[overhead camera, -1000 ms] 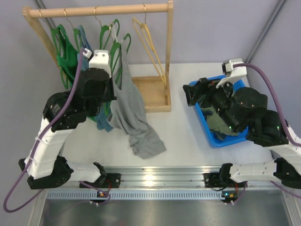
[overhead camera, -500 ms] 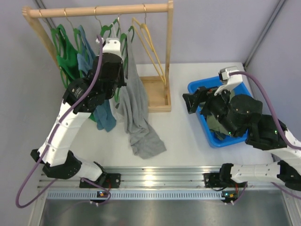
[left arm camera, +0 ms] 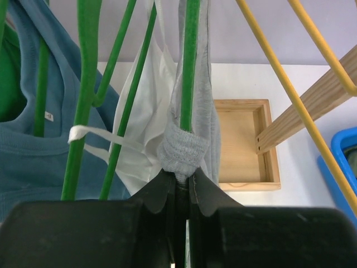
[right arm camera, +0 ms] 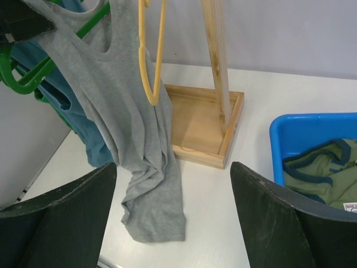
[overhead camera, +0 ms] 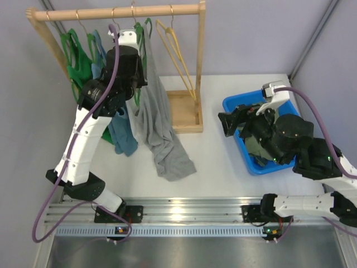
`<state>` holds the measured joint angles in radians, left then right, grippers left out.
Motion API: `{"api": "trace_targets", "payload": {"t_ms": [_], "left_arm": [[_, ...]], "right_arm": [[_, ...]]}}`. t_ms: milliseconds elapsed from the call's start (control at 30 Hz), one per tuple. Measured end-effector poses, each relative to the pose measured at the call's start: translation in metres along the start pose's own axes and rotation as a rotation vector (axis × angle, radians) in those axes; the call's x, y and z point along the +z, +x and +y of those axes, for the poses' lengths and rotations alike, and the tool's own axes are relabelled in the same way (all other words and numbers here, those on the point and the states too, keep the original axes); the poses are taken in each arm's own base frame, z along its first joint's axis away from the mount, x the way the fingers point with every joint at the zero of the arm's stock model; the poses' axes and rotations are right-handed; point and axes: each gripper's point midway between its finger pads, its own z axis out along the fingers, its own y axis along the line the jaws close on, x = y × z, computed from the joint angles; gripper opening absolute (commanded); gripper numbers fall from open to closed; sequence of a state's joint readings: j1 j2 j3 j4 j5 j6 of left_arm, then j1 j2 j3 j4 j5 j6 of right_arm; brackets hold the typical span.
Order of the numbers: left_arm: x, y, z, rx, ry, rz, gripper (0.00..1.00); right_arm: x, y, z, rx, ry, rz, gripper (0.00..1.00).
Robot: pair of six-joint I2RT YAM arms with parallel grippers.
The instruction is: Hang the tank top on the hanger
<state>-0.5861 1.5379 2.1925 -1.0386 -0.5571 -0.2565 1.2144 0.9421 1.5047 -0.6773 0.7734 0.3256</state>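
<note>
The light grey tank top (overhead camera: 153,111) hangs on the green hanger (overhead camera: 147,25) up by the rack rail, and its hem lies crumpled on the table. My left gripper (overhead camera: 136,39) is raised at the rail. In the left wrist view it (left arm camera: 181,181) is shut on the green hanger (left arm camera: 189,67) where a grey strap (left arm camera: 181,151) is bunched round it. My right gripper (overhead camera: 226,124) hovers over the table by the bin. It is open and empty (right arm camera: 173,212), facing the hanging tank top (right arm camera: 128,128).
The wooden rack (overhead camera: 111,12) with its base tray (overhead camera: 181,111) carries a yellow hanger (overhead camera: 175,50), green tops (overhead camera: 78,61) and a blue top (overhead camera: 122,134). A white tank top (left arm camera: 145,111) hangs beside the grey one. A blue bin (overhead camera: 234,106) holds an olive garment (overhead camera: 257,149).
My left arm has moved back toward the rail, carrying the hanger and tank top with it. The top's hem has drawn slightly back. The right arm has barely moved.
</note>
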Motion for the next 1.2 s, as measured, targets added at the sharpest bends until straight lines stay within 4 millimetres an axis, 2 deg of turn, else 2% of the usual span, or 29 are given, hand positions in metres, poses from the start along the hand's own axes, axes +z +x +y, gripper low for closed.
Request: {"api": "trace_targets", "payload": {"t_ms": [200, 433, 500, 533, 633, 667, 767, 1000, 1200], "left_arm": [[0.023, 0.006, -0.003, 0.008, 0.017, 0.034, 0.0], [0.034, 0.013, -0.003, 0.005, 0.04, 0.061, 0.0], [0.035, 0.017, -0.006, 0.003, 0.053, 0.065, 0.06], [0.035, 0.019, -0.006, 0.001, 0.058, 0.068, 0.16], [0.033, 0.02, -0.009, -0.015, 0.078, 0.06, 0.29], [0.031, 0.02, -0.009, -0.02, 0.085, 0.058, 0.35], [0.022, 0.019, -0.007, -0.034, 0.101, 0.049, 0.45], [-0.009, 0.007, -0.007, -0.07, 0.177, 0.01, 0.49], [-0.049, -0.002, 0.001, -0.104, 0.249, -0.042, 0.5]], "right_arm": [[0.0, 0.004, 0.001, -0.006, -0.006, 0.008, 0.83], [0.0, 0.008, 0.0, -0.008, -0.009, 0.013, 0.83], [0.0, 0.011, -0.001, -0.006, -0.008, 0.017, 0.83], [0.0, 0.012, -0.001, -0.007, -0.007, 0.02, 0.83], [0.0, 0.014, -0.001, -0.009, -0.006, 0.022, 0.83], [0.001, 0.015, -0.001, -0.009, -0.006, 0.024, 0.83], [0.001, 0.017, -0.001, -0.01, -0.005, 0.026, 0.84], [0.002, 0.023, -0.002, -0.012, -0.004, 0.035, 0.84], [0.002, 0.034, -0.003, -0.017, -0.008, 0.051, 0.9]]}}
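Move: The left hand holds the near end of the green hanger with the grey tank top; the rail spot for its hook lies about 17 cm ahead, 1 cm left and 14 cm above. The white top's hanger is some 12 cm ahead and 7 cm left, the yellow hanger about 10 cm ahead and 12 cm right, both a little higher. From the idle right hand, that rail spot is roughly 28 cm ahead, 26 cm left and 14 cm up. The left hand eases the hanger 3 cm forward and down, opens, then backs off about 7 cm, rising. ##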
